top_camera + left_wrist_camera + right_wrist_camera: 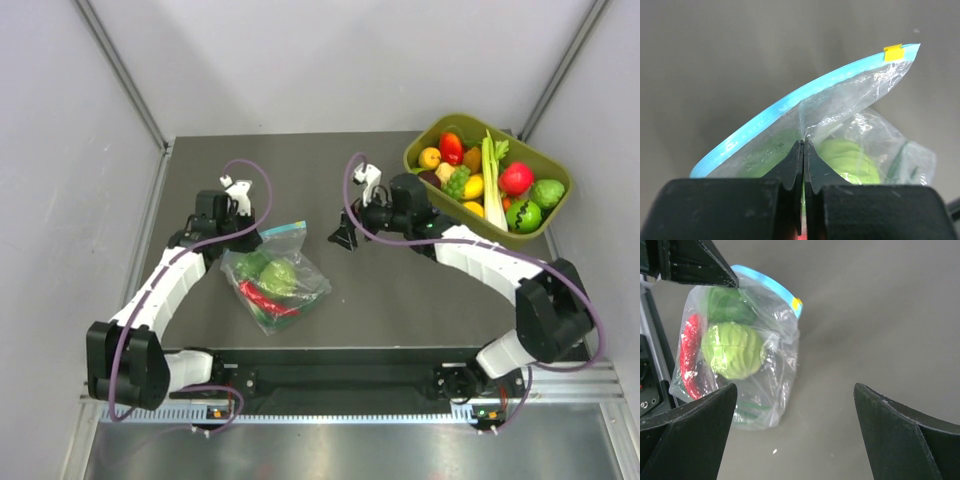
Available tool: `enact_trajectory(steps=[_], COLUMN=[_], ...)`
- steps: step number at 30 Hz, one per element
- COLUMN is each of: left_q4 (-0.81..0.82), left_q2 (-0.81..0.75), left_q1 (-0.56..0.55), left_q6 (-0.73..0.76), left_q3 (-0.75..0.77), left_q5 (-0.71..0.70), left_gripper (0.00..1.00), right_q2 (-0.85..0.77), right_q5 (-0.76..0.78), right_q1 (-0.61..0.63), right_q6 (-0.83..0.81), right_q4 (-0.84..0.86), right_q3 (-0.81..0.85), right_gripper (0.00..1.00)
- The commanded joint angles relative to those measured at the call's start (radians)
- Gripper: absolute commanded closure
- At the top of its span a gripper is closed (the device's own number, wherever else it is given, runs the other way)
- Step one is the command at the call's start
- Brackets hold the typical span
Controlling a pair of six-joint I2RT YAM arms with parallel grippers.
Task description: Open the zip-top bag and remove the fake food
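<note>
The zip-top bag (275,280) lies on the dark table left of centre, its teal zip strip (790,102) with a yellow tab (893,52) at the far end. Inside it show the fake food: a pale green cabbage (732,350), a red chili (688,355) and a dark green pepper (725,305). My left gripper (804,142) is shut on the clear plastic just below the zip strip. My right gripper (795,387) hovers open to the right of the bag (780,365), with nothing between its fingers.
An olive-green tub (423,136) filled with other toy fruit and vegetables stands at the back right corner. Grey walls close in the table on the left, back and right. Bare table lies between the bag and the tub.
</note>
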Motion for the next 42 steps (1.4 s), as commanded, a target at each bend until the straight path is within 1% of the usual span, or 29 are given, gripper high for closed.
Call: enact_trajectory(steps=[1,4,5,8,9,13,18,21,22,24,25,27,28,29,30,32,33,34,36,38,41,42], left_q4=[0.072,0.076,0.075,0.079,0.079,0.084,0.087,0.090,0.092,0.093,0.093,0.096,0.099,0.101,0.099,0.090,0.087,0.084,0.087,0.105,0.125,0.125], left_q2=[-0.035,-0.048,-0.052,-0.068,-0.075,-0.092,-0.104,-0.105,-0.104,-0.106,-0.106,-0.109,-0.108,-0.101,-0.097,-0.088,-0.091,-0.094,-0.120,-0.144,-0.151,-0.143], left_q1=[-0.011,-0.023,-0.025,-0.030,-0.031,-0.033,-0.034,-0.039,-0.040,-0.045,-0.046,-0.056,-0.059,-0.062,-0.066,-0.068,-0.068,-0.068,-0.068,-0.068,-0.068,-0.068], left_q6=[0.013,0.017,0.018,0.021,0.021,0.024,0.027,0.027,0.030,0.032,0.033,0.040,0.046,0.047,0.047,0.052,0.055,0.058,0.059,0.063,0.053,0.040], left_q3=[-0.008,-0.012,-0.012,-0.016,-0.017,-0.023,-0.026,-0.028,-0.028,-0.026,-0.028,-0.035,-0.038,-0.042,-0.040,-0.025,-0.022,-0.017,-0.014,-0.017,-0.002,0.009], left_q5=[0.114,0.125,0.127,0.130,0.130,0.130,0.151,0.172,0.177,0.194,0.212,0.225,0.226,0.225,0.223,0.222,0.222,0.219,0.196,0.154,0.153,0.178], left_gripper=[1.00,1.00,1.00,1.00,1.00,1.00,1.00,1.00,1.00,1.00,1.00,1.00,1.00,0.96,0.91,0.74,0.60,0.55,0.48,0.46,0.44,0.44], right_q2=[0.078,0.124,0.134,0.187,0.201,0.261,0.312,0.335,0.344,0.347,0.349,0.342,0.336,0.333,0.329,0.312,0.304,0.278,0.226,0.188,0.106,0.070], right_q5=[-0.097,-0.114,-0.112,-0.118,-0.121,-0.115,-0.112,-0.123,-0.130,-0.140,-0.152,-0.166,-0.178,-0.183,-0.190,-0.213,-0.229,-0.238,-0.284,-0.316,-0.345,-0.344], right_q1=[0.042,0.057,0.062,0.077,0.078,0.098,0.101,0.103,0.105,0.103,0.103,0.103,0.100,0.098,0.089,0.077,0.057,0.046,-0.001,-0.033,-0.072,-0.075], right_q6=[0.019,0.085,0.099,0.128,0.131,0.147,0.170,0.193,0.209,0.239,0.246,0.251,0.246,0.239,0.222,0.204,0.184,0.181,0.183,0.190,0.145,0.092], right_q4=[0.238,0.369,0.444,0.523,0.532,0.569,0.607,0.662,0.700,0.745,0.789,0.808,0.799,0.787,0.770,0.713,0.696,0.682,0.664,0.658,0.558,0.473], right_q3=[-0.011,-0.047,-0.053,-0.051,-0.044,-0.023,-0.011,-0.011,-0.011,-0.014,-0.020,-0.018,-0.006,0.003,0.012,0.043,0.051,0.051,0.037,0.022,0.008,0.012], right_gripper=[0.00,0.02,0.02,0.05,0.07,0.18,0.24,0.34,0.41,0.49,0.63,0.79,0.95,1.00,1.00,1.00,1.00,1.00,1.00,1.00,1.00,1.00])
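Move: The left fingers already pinch the bag's film just below the blue zip. The yellow slider at the zip's far right end is some 9 cm to that hand's right and 3 ahead, about level. From the open right hand the slider lies about 9 cm left, 2 ahead and 6 lower. In the bag, the cabbage is roughly 14 cm left of the right hand and 6 back, the red chilli 16 left and 10 back, both some 14 below. The right fingers shut on the zip end at the yellow slider after the hand reaches about 9 cm left and dips some 5, its fingers tilting up towards level; still gripping, the hand then draws back right, rises about 6 cm and eases forward. The left hand keeps its pinch while drifting about 4 cm right, slightly up and back, turning clockwise, then opens halfway, freeing the film, and rises a little more. ##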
